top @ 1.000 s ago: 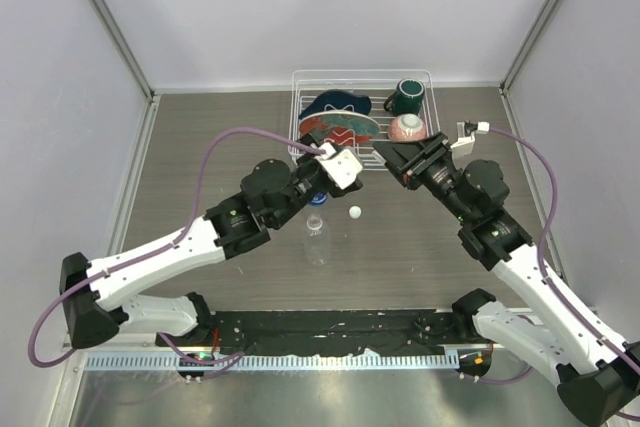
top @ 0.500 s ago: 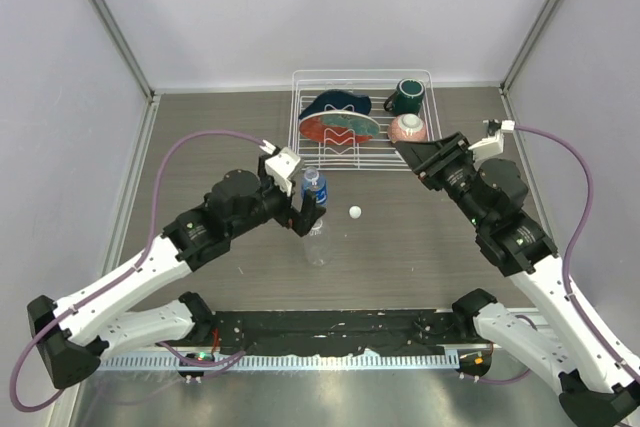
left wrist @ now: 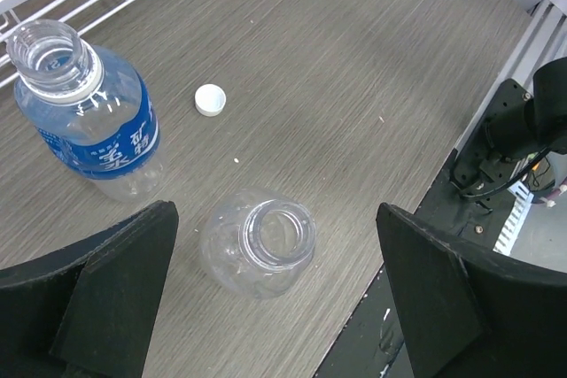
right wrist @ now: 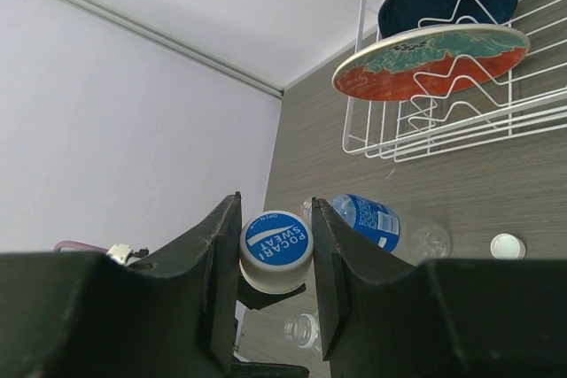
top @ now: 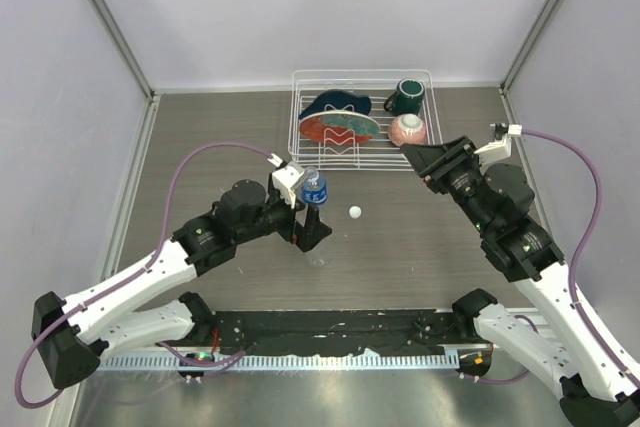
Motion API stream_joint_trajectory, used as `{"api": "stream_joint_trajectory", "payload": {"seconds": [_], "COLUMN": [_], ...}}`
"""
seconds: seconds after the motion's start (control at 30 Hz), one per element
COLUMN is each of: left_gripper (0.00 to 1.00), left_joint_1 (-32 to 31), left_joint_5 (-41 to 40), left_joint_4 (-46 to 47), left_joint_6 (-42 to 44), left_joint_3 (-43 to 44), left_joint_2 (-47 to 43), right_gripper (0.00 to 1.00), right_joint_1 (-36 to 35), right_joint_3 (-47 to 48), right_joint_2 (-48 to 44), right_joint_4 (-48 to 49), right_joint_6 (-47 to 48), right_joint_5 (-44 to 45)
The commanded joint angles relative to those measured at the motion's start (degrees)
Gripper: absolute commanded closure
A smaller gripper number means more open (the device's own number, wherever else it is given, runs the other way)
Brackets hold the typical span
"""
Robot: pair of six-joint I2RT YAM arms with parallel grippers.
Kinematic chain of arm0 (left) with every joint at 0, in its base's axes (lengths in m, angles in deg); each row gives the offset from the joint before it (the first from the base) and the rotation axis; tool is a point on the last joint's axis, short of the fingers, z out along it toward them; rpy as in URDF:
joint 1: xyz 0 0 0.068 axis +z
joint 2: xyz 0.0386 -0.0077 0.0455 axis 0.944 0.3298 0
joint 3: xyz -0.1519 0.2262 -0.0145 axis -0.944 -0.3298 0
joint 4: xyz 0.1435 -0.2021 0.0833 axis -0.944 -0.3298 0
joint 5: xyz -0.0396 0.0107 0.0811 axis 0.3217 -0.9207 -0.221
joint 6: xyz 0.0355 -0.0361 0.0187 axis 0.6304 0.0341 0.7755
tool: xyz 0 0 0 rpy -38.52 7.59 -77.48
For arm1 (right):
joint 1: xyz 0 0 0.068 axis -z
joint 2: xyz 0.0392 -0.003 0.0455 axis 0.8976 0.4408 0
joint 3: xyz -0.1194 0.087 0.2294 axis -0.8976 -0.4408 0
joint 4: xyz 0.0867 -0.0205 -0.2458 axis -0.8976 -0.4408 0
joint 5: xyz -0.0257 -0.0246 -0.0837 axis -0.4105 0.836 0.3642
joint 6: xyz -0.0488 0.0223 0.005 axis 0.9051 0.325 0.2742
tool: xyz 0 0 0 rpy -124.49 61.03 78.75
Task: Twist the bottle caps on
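Note:
The labelled bottle [top: 314, 187] stands upright with its neck open; it also shows in the left wrist view [left wrist: 89, 112] and the right wrist view [right wrist: 381, 223]. The plain bottle [left wrist: 259, 241] stands upright and uncapped just below my left gripper [left wrist: 275, 307], which is open wide and empty. In the top view that gripper [top: 308, 222] partly hides the plain bottle [top: 318, 252]. A white cap [top: 354, 212] lies loose on the table to the right of the bottles [left wrist: 210, 99]. My right gripper [right wrist: 275, 254] is shut on a blue-topped cap [right wrist: 275, 250], held in the air at the right [top: 418, 159].
A white wire dish rack [top: 425, 77] at the back holds a dark blue plate [top: 338, 104], a red and teal plate [top: 335, 128], a dark green mug [top: 407, 97] and a pink bowl [top: 407, 128]. A black rail [top: 340, 327] runs along the near table edge.
My left arm has swung back from the rack and down over the plain bottle, uncovering the labelled bottle. My right arm has drawn back to the right with the cap.

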Motion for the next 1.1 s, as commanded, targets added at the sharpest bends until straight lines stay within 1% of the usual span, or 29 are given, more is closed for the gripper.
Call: {"api": "stream_joint_trajectory", "payload": {"seconds": [0.0, 0.2, 0.23, 0.3, 0.33, 0.4, 0.43, 0.5, 0.7, 0.73, 0.8, 0.83, 0.87, 0.9, 0.93, 0.97, 1.0, 1.03, 1.07], "left_gripper": [0.02, 0.13, 0.18, 0.25, 0.33, 0.41, 0.49, 0.55, 0.64, 0.65, 0.67, 0.69, 0.7, 0.73, 0.74, 0.76, 0.8, 0.81, 0.85], "left_joint_1": [0.17, 0.17, 0.17, 0.17, 0.17, 0.08, 0.08, 0.17, 0.17, -0.01, -1.5, -2.03, -3.69, -4.57, -5.62, -7.64, -8.44, -9.67, -9.94], "left_joint_5": [0.34, -1.16, -1.25, -1.95, -1.86, -1.78, -1.69, -1.77, -2.39, -2.65, -3.88, -4.41, -4.93, -5.03, -6.33, -6.61, -6.61, -8.18, -7.93], "left_joint_4": [5.65, 7.59, 8.03, 9.25, 9.52, 10.58, 10.75, 10.76, 8.74, 8.3, 5.41, 4.18, 0.86, -1.18, -3.37, -7.92, -10.31, -14.6, -16.47], "left_joint_6": [0.62, -0.52, -0.52, 0.1, 0.27, 0.71, 0.97, 1.24, 3.35, 4.83, 6.94, 9.56, 11.24, 12.91, 16.41, 18.45, 19.77, 21.53, 22.41], "left_joint_3": [-2.51, -3.83, -3.92, -3.84, -3.75, -3.57, -3.4, -2.87, -2.43, -2.34, -0.42, 0.46, 2.04, 5.45, 7.83, 9.94, 14.49, 16.53, 18.38], "left_joint_2": [-1.06, -0.19, -0.01, 0.69, 0.78, 1.48, 1.75, 2.36, 4.12, 4.56, 5.61, 6.14, 8.06, 9.21, 10.96, 14.11, 16.23, 18.08, 21.93], "right_gripper": [0.92, 0.92, 0.92, 0.93, 0.93, 0.93, 0.93, 0.93, 0.93, 0.93, 0.94, 0.94, 0.94, 0.94, 0.94, 0.94, 0.94, 0.94, 0.94], "right_joint_1": [0.21, 0.3, 0.21, 0.21, 0.21, 0.21, 0.21, 0.3, 0.21, 0.21, 0.21, 0.21, 0.13, 0.21, 0.21, 0.21, 0.13, 0.3, 0.21], "right_joint_3": [1.85, 1.76, 1.67, 1.5, 1.32, 1.06, 0.88, 0.62, 0.44, 0.44, 0.35, 0.27, 0.27, 0.35, 0.35, 0.44, 0.53, 0.53, 0.62], "right_joint_2": [-0.74, -1.18, -1.18, -1.1, -1.01, -1.01, -1.18, -1.53, -2.15, -2.15, -2.32, -2.32, -2.32, -2.32, -2.32, -2.32, -2.41, -2.41, -2.59], "right_joint_4": [0.9, 0.55, 0.55, 0.46, 0.55, 0.55, 0.64, 0.64, 0.29, 0.2, 0.2, 0.2, 0.2, 0.2, 0.11, 0.02, -0.15, -0.33, -1.03], "right_joint_6": [1.17, 1.17, 1.17, 0.91, 0.91, 0.56, 0.64, 0.55, 0.55, 0.55, 0.55, 0.38, 0.38, 0.29, 0.29, 0.29, 0.46, 0.47, 0.81], "right_joint_5": [1.25, 1.87, 1.87, 1.6, 1.52, 1.25, 1.16, 1.34, 1.6, 1.6, 1.69, 1.69, 1.78, 1.78, 2.04, 2.22, 2.39, 3.35, 3.88]}}
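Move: The left hand hangs open around the neck of the bare bottle, whose middle is about 2 cm ahead, 1 cm to the right and some 9 cm below the finger pads. The labelled bottle stands roughly 10 cm beyond the bare one, about 12 cm ahead of the hand, and the loose white cap lies on the table some 11 cm ahead and 10 cm to the right. From the right hand, still pinching the other cap, the bare bottle is about 17 cm left, 6 cm back and 23 cm below. The left hand sinks about 2 cm over the open bottle, then eases forward and slightly right as its fingers close from wide open to pinch the neck just under the mouth from both sides. With the neck gripped it swings some 3 cm to the right at the same height, drawing back slightly and starting to roll its left side up by about 15 degrees, which carries the bottle's top to the right. ##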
